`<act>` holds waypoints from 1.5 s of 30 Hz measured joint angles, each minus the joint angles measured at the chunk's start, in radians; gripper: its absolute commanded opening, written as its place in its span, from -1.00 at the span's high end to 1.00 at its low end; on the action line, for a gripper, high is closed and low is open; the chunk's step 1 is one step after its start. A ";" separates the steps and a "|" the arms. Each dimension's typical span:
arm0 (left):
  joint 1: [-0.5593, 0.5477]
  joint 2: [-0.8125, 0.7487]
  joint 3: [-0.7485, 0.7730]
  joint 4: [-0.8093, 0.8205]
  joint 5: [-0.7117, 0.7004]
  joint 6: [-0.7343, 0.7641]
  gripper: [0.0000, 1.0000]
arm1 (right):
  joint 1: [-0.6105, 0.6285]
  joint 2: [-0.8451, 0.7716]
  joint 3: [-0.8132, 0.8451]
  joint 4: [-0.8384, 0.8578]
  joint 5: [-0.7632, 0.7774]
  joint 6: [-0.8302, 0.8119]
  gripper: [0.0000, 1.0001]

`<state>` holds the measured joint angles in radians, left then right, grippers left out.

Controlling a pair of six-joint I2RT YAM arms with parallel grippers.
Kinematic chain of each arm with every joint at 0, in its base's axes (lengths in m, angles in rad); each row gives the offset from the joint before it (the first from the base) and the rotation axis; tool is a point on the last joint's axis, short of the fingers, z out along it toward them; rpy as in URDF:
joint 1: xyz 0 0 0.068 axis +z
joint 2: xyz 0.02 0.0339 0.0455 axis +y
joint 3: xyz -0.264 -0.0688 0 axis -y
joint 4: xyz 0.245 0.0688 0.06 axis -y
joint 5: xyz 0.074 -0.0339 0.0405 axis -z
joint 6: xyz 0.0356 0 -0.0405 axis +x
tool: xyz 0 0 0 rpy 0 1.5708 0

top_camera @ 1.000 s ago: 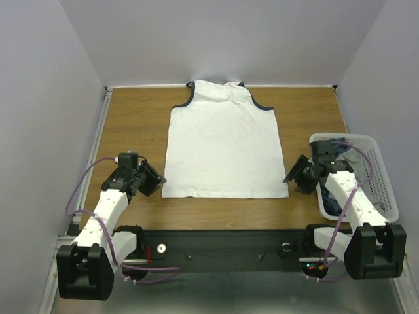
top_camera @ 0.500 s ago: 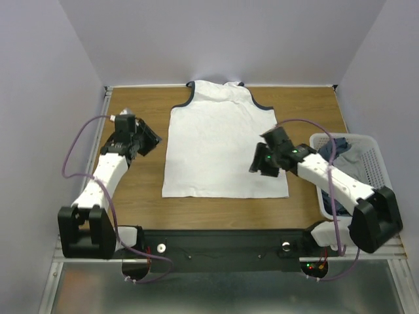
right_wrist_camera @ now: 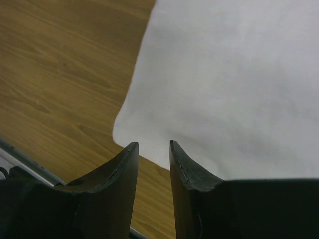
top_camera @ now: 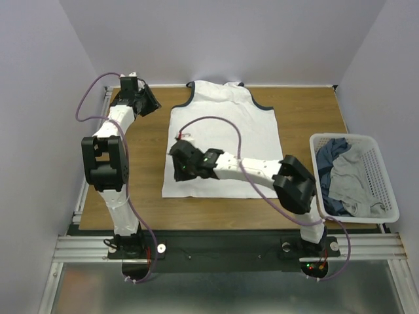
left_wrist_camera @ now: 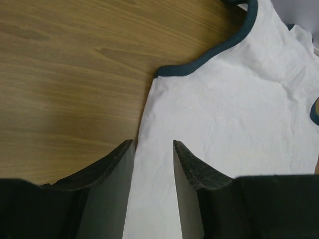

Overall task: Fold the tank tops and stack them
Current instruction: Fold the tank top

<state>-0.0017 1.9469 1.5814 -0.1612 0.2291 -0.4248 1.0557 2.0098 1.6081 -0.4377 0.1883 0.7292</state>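
Note:
A white tank top (top_camera: 222, 140) with navy-edged neck and armholes lies flat, plain side up, on the table. My left gripper (top_camera: 153, 104) is open at the far left, beside the top's left armhole. In the left wrist view the top's left side edge (left_wrist_camera: 149, 107) runs between the open fingers (left_wrist_camera: 153, 145), with the navy armhole edge (left_wrist_camera: 199, 64) ahead. My right gripper (top_camera: 177, 169) is open over the top's near left corner. In the right wrist view that corner (right_wrist_camera: 124, 132) lies just ahead of the open fingers (right_wrist_camera: 152, 145). A grey top (top_camera: 350, 180) and a dark blue top (top_camera: 329, 152) lie in the basket.
A white plastic mesh basket (top_camera: 387, 183) stands at the right edge of the wooden table (top_camera: 131, 176). The right arm stretches across the near part of the white top. Grey walls close in the left, far and right sides. A metal rail runs along the near edge.
The left arm swung from the near left of the table to the far left, by the armhole. The right arm swept from the basket across the top to its near left corner.

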 measured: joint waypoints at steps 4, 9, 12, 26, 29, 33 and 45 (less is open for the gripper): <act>0.051 -0.003 0.000 -0.015 0.004 0.006 0.05 | 0.077 0.122 0.098 0.000 0.008 -0.007 0.27; 0.104 -0.010 -0.004 -0.014 0.007 0.004 0.05 | 0.145 0.220 0.172 -0.008 0.031 -0.020 0.28; 0.110 -0.016 -0.011 -0.004 0.018 -0.001 0.06 | 0.162 0.257 0.217 -0.018 0.053 -0.026 0.28; 0.100 -0.027 -0.052 0.016 0.070 -0.011 0.07 | 0.194 0.373 0.362 -0.064 0.206 -0.056 0.28; 0.100 -0.027 -0.052 0.016 0.074 -0.012 0.07 | 0.208 0.376 0.363 -0.066 0.226 -0.057 0.28; 0.100 -0.027 -0.055 0.021 0.079 -0.018 0.09 | 0.223 0.376 0.359 -0.075 0.247 -0.055 0.57; 0.087 -0.114 -0.245 0.084 0.088 -0.079 0.13 | 0.242 0.187 0.064 -0.063 0.231 -0.015 0.99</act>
<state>0.0856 1.8332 1.3365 -0.0769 0.3172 -0.5034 1.2976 2.1963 1.6718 -0.5007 0.4194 0.7139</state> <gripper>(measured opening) 0.439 0.018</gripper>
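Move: The tank top's bottom-left corner lies about 6 cm back, 7 cm left and 8 cm below the right hand, with the table's near edge some 12 cm nearer the base than that corner. The left armhole's lower end is roughly 26 cm ahead of this hand and 3 cm left. From the left hand, the same corner is about 33 cm back, 3 cm right and 14 cm below. Right hand reaches about 9 cm left, down, back, pinches bottom-left corner, pulls back-right; left hand shifts left, then back. ##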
